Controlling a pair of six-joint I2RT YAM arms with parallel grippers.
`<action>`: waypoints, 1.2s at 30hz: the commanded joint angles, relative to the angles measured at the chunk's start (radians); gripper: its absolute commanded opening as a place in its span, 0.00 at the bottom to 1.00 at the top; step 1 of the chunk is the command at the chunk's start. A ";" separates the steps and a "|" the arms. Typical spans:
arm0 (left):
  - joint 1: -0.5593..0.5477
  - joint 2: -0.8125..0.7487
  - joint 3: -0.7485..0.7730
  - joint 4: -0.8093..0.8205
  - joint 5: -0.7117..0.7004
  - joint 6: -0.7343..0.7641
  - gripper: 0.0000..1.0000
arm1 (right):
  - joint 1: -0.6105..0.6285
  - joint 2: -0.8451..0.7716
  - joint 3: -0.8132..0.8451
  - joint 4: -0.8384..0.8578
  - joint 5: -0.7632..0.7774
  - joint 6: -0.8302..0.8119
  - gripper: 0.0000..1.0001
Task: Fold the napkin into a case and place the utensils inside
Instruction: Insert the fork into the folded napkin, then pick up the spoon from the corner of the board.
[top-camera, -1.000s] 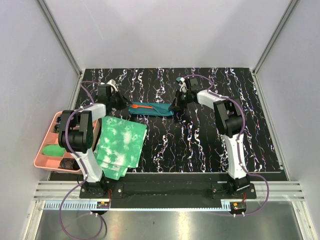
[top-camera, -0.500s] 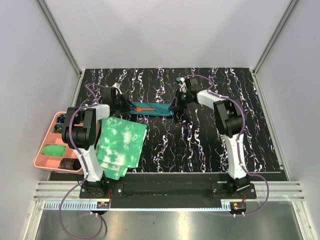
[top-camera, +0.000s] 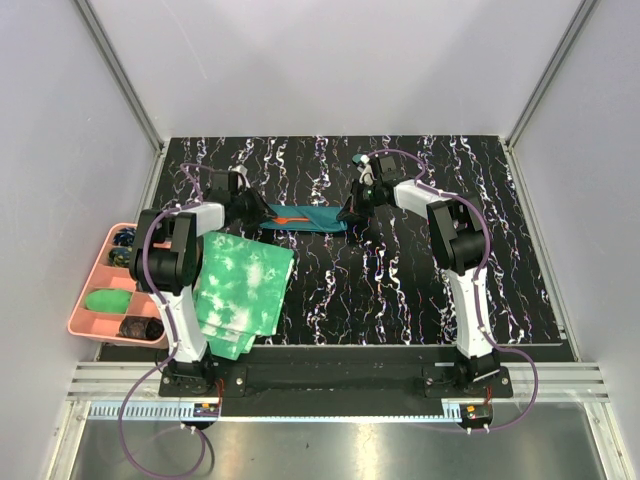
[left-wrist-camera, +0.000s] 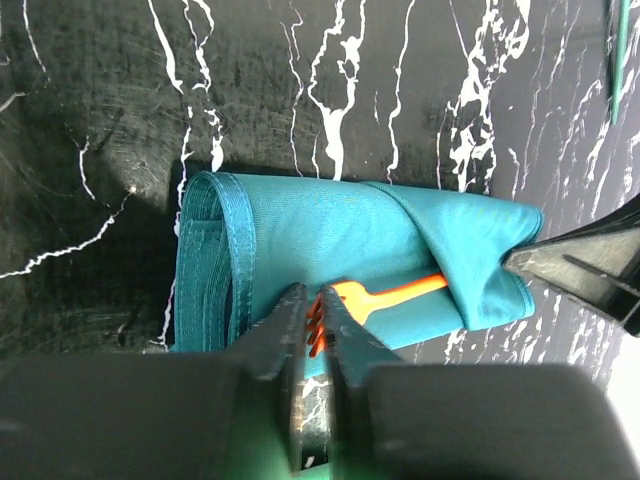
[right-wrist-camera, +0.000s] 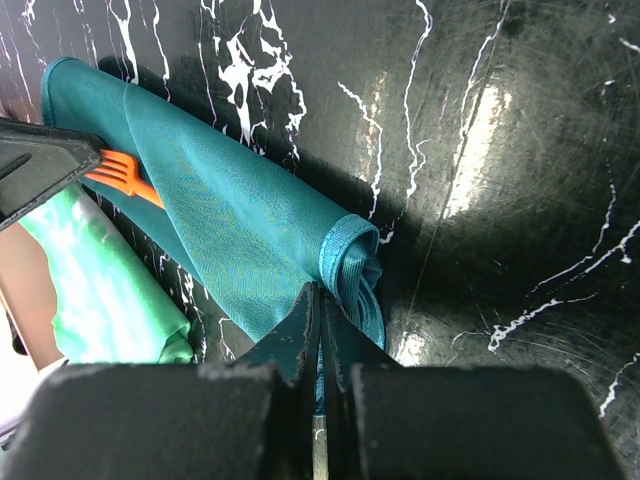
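The napkin, folded into a long dark teal case (top-camera: 318, 219) (left-wrist-camera: 330, 230) (right-wrist-camera: 240, 230), lies across the back of the black marbled table. An orange fork (top-camera: 288, 216) (left-wrist-camera: 395, 290) (right-wrist-camera: 120, 172) has its handle tucked under the case's diagonal flap. Its tines stick out at the left end. My left gripper (top-camera: 257, 212) (left-wrist-camera: 318, 312) is at that end, jaws a narrow gap apart with the tines between them. Whether they still press the tines does not show. My right gripper (top-camera: 348, 214) (right-wrist-camera: 320, 295) is shut on the cloth at the case's right end.
Green-and-white tie-dye cloths (top-camera: 240, 290) (right-wrist-camera: 100, 290) lie stacked in front of the left arm. A pink compartment tray (top-camera: 75, 305) sits at the table's left edge. A thin teal strip (left-wrist-camera: 620, 60) shows at the left wrist view's top right. Grey walls enclose the table.
My left gripper has moved right toward the case, pushing the fork a little further in. Its jaws have parted slightly. The right arm has not moved.
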 joint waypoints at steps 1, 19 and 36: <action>-0.003 -0.014 0.041 -0.055 -0.058 0.019 0.27 | 0.001 -0.003 0.021 0.019 -0.014 -0.008 0.00; -0.008 -0.269 0.054 -0.261 -0.196 0.018 0.79 | 0.001 -0.055 0.047 -0.003 0.007 -0.003 0.08; -0.321 -0.732 -0.172 -0.255 -0.187 0.039 0.77 | -0.045 -0.204 0.203 -0.242 0.271 -0.241 0.77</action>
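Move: The fork, its handle already tucked under the folded napkin's flap, has its middle about 5 cm to the right of the left hand and 1 cm below it, with the tines at that hand's fingertips. The napkin's middle is some 7 cm to the right and 2 cm below; the green cloth lies about 6 cm left and 18 cm back. From the right hand, at the napkin's right end, the napkin's middle is roughly 9 cm left, the fork's about 11 cm left, and the spoon's 16 cm ahead and 5 cm right. The left hand stays almost in place at the tine end while its fingers spread and let go of the fork, then rises about 15 cm off the napkin and swings back some 12 cm and to the right, fingers tipping up and turning a little clockwise. The right hand keeps its shut fingertips resting on the napkin's right end through the release, then opens and lifts away, roughly 10 cm up with a slight reach forward, its fingers tipping up too. ##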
